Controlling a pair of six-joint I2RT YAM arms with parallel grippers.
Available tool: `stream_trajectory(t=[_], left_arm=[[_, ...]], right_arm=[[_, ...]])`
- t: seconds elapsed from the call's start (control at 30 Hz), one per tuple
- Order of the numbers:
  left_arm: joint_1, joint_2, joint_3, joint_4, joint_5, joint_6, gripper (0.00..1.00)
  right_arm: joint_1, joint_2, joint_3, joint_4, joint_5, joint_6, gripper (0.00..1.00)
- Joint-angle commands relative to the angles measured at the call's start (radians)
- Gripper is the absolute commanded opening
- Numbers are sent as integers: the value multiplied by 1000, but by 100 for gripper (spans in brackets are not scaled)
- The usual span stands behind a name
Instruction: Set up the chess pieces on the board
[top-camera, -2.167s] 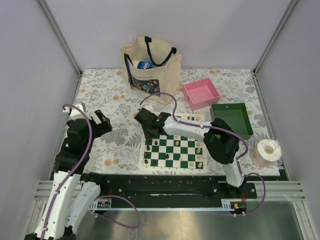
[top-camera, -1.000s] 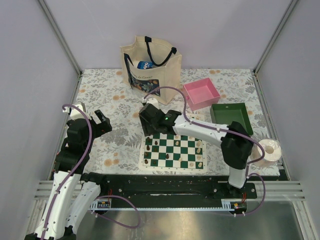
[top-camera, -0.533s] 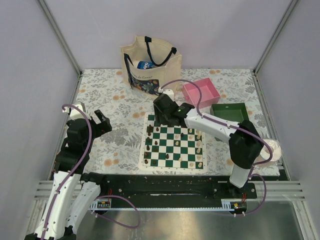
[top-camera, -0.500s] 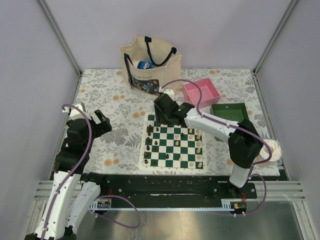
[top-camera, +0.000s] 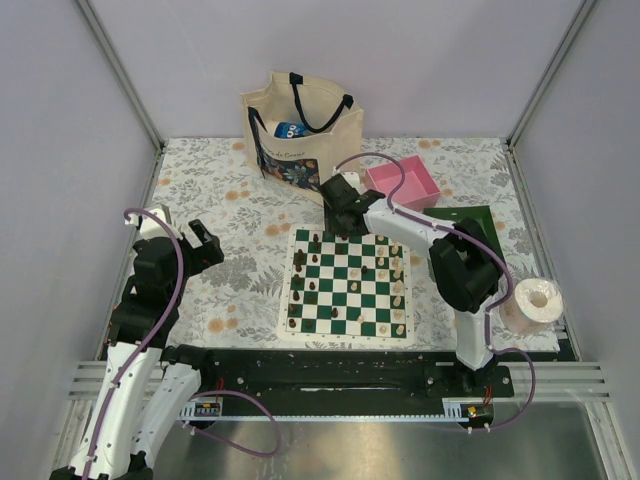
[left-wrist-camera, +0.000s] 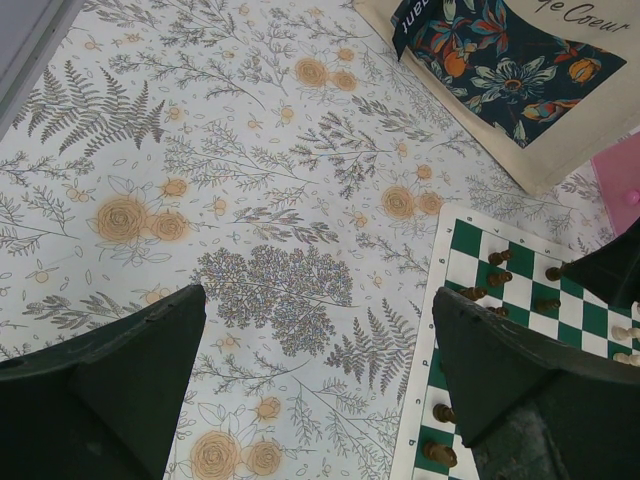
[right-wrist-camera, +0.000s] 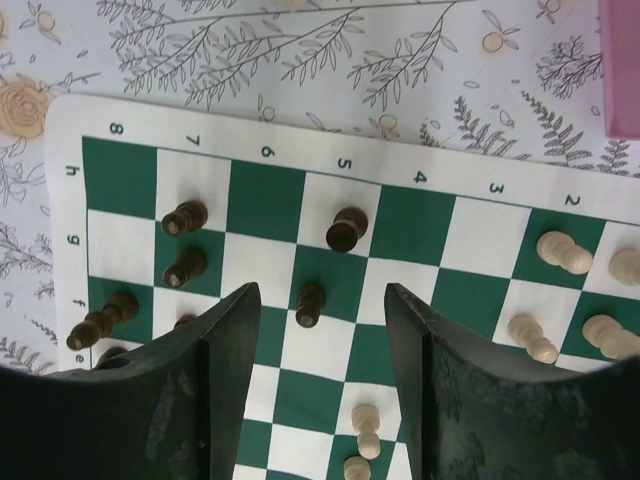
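The board (top-camera: 349, 299), green and white checks with a white border, lies flat in front of the arms. Dark chess pieces (top-camera: 298, 283) stand along its left columns and cream ones (top-camera: 398, 300) along its right. My right gripper (top-camera: 340, 207) hangs open over the board's far edge. In the right wrist view the board (right-wrist-camera: 265, 200) fills most of the frame. A dark pawn (right-wrist-camera: 311, 303) stands free on its square between the spread fingers of my right gripper (right-wrist-camera: 320, 295). My left gripper (top-camera: 200, 245) is open over the floral cloth left of the board (left-wrist-camera: 455, 262), and in the left wrist view this gripper (left-wrist-camera: 318, 300) holds nothing.
A cream tote bag (top-camera: 300, 130) stands at the back. A pink tray (top-camera: 403, 185) and a green tray (top-camera: 465, 237) sit beyond the board's right corner. A paper roll (top-camera: 532, 300) stands at the right edge. A metal frame bounds the table.
My right arm has swung from the board's left side toward the back and right, and its gripper now hangs over the far edge. The left arm has not moved.
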Motion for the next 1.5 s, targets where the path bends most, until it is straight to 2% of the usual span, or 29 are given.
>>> stream_trajectory(t=[0.0, 0.23, 0.43, 1.07, 1.17, 1.23, 1.47], left_arm=[[9, 3, -6, 61, 17, -2, 99], [10, 2, -6, 61, 20, -2, 99], [13, 3, -6, 61, 20, -2, 99], [15, 3, -8, 62, 23, -2, 99], [13, 3, -8, 61, 23, -2, 99], [15, 2, -9, 61, 23, -2, 99], [15, 3, -8, 62, 28, -2, 99]], right_arm=[[-28, 40, 84, -31, 22, -32, 62], [-43, 97, 127, -39, 7, -42, 58], [-48, 118, 141, -45, 8, -50, 49], [-54, 172, 187, -68, 13, -75, 41], [-54, 174, 193, -71, 13, -85, 34], [-55, 172, 196, -76, 11, -91, 24], [-52, 97, 196, -77, -4, -96, 20]])
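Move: The dark chess piece on h5 stands about 3 cm ahead of my right hand, 1 cm to its right and 4 cm below. At that same depth, the dark g5 piece is level with the hand and directly under it; the dark h7 piece is 2 cm ahead and 5 cm left, the white h2 piece 3 cm ahead and 10 cm right. From my left hand, the h5 piece is roughly 16 cm ahead, 28 cm right and 20 cm below. I ease my right hand forward over the far edge row and then down, about 3 cm each way, onto the dark piece on h5, with a slight wrist tilt of some 5 degrees. My fingers narrow in stages on the way and finally pinch the piece from its two sides, the grip effort rising at the end. ##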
